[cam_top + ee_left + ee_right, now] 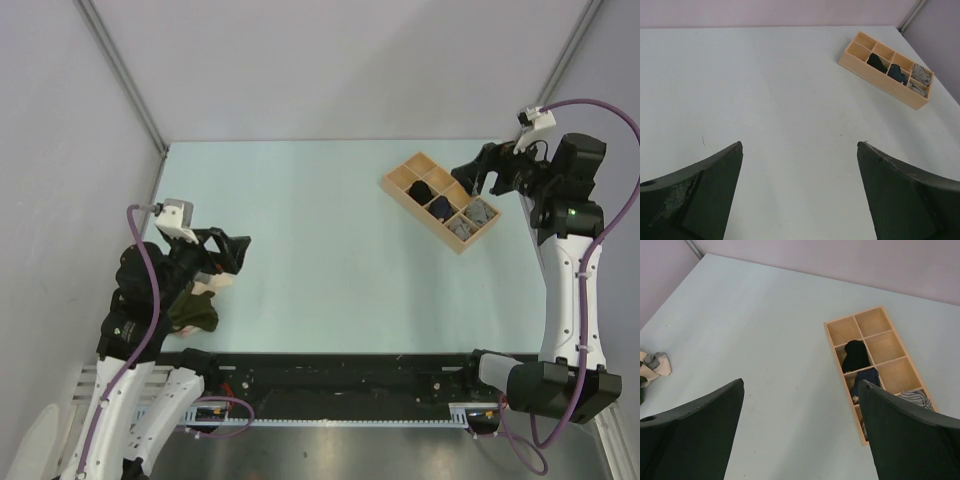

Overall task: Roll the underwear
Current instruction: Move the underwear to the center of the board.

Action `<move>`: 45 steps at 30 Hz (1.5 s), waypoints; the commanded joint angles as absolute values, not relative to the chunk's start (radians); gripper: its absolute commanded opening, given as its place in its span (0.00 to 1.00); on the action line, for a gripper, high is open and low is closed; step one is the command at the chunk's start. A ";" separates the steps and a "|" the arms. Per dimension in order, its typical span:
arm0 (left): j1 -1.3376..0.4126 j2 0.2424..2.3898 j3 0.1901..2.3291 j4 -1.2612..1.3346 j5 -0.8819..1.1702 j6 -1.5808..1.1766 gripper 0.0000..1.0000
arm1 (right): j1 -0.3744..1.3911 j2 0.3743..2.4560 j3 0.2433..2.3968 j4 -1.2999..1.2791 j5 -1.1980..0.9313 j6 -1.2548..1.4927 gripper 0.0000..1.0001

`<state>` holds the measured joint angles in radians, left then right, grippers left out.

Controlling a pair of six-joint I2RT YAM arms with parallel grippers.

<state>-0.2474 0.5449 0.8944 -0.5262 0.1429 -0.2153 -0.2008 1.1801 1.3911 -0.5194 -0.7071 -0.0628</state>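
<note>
A small pile of underwear lies at the near left of the table, partly under my left arm: a dark olive green garment [195,316] and a pale pink-beige one [211,289]. The pile's edge [653,367] also shows in the right wrist view. My left gripper [235,258] [800,145] is open and empty, just right of the pile above bare table. My right gripper [468,180] [801,382] is open and empty, raised beside the wooden tray [410,178]. A black garment [856,355], a navy one [867,377] and a grey striped one [914,399] sit in tray compartments.
The compartment tray [875,75] [885,347] stands at the far right of the pale table. Grey walls close in the back and both sides. The black rail with the arm bases [350,375] runs along the near edge.
</note>
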 commanded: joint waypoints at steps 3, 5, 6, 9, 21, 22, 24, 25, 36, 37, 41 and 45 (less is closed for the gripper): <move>-0.242 0.535 0.899 -0.492 0.114 -0.201 1.00 | -0.206 1.177 1.390 -0.468 -0.752 -0.041 1.00; -0.242 0.534 0.879 -0.488 0.062 -0.218 1.00 | -0.204 1.196 1.381 -0.472 -0.805 -0.052 1.00; -0.242 0.535 0.873 -0.486 0.033 -0.230 1.00 | -0.203 1.204 1.373 -0.469 -0.833 -0.083 1.00; -0.236 0.563 0.862 -0.495 -0.037 -0.238 1.00 | -0.189 1.238 1.348 -0.485 -0.977 -0.156 1.00; 0.247 0.825 0.790 -0.532 0.246 -0.310 1.00 | 0.080 1.391 1.261 -0.653 -0.887 -0.451 1.00; 0.248 0.856 0.823 -0.549 0.209 -0.313 0.98 | 0.110 1.402 1.261 -0.660 -0.870 -0.459 1.00; 0.244 0.963 0.850 -0.595 0.137 -0.295 0.92 | 0.133 1.411 1.261 -0.660 -0.829 -0.477 1.00; 0.244 1.003 0.871 -0.607 0.085 -0.284 0.91 | 0.155 1.419 1.261 -0.663 -0.822 -0.482 1.00; -0.033 1.564 1.087 -0.765 -0.342 -0.143 0.60 | 0.247 1.450 1.262 -0.689 -0.779 -0.531 1.00; -0.061 1.616 1.101 -0.775 -0.365 -0.135 0.60 | 0.250 1.451 1.262 -0.690 -0.779 -0.531 1.00; -0.094 1.686 1.121 -0.796 -0.347 -0.104 0.57 | 0.249 1.454 1.262 -0.692 -0.761 -0.537 1.00; -0.094 1.700 1.124 -0.785 -0.328 -0.083 0.57 | 0.249 1.462 1.262 -0.693 -0.756 -0.537 1.00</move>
<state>-0.0929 1.7084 1.0756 -0.7670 -0.2974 -0.1299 0.2455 1.4551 1.2495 -0.6895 -0.7670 -0.5182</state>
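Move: The grey-and-beige underwear lies about 13 cm to my left hand's left, only some 4 cm ahead, and roughly 29 cm below it. The green underwear lies some 9 cm closer to my base than that one and about 1 cm farther left. From my right hand, the grey-and-beige underwear is about 61 cm left, 9 cm back and 35 cm below; the wooden box stands some 15 cm ahead, almost in line, and 34 cm below. I sweep my left hand down nearly 28 cm, drifting left and somewhat forward, tipping the fingers from near level to point down over the grey-and-beige underwear while they narrow to a bit over half open. My right hand, wide open, sinks about 17 cm and swings left towards the board's middle, turning counter-clockwise. ##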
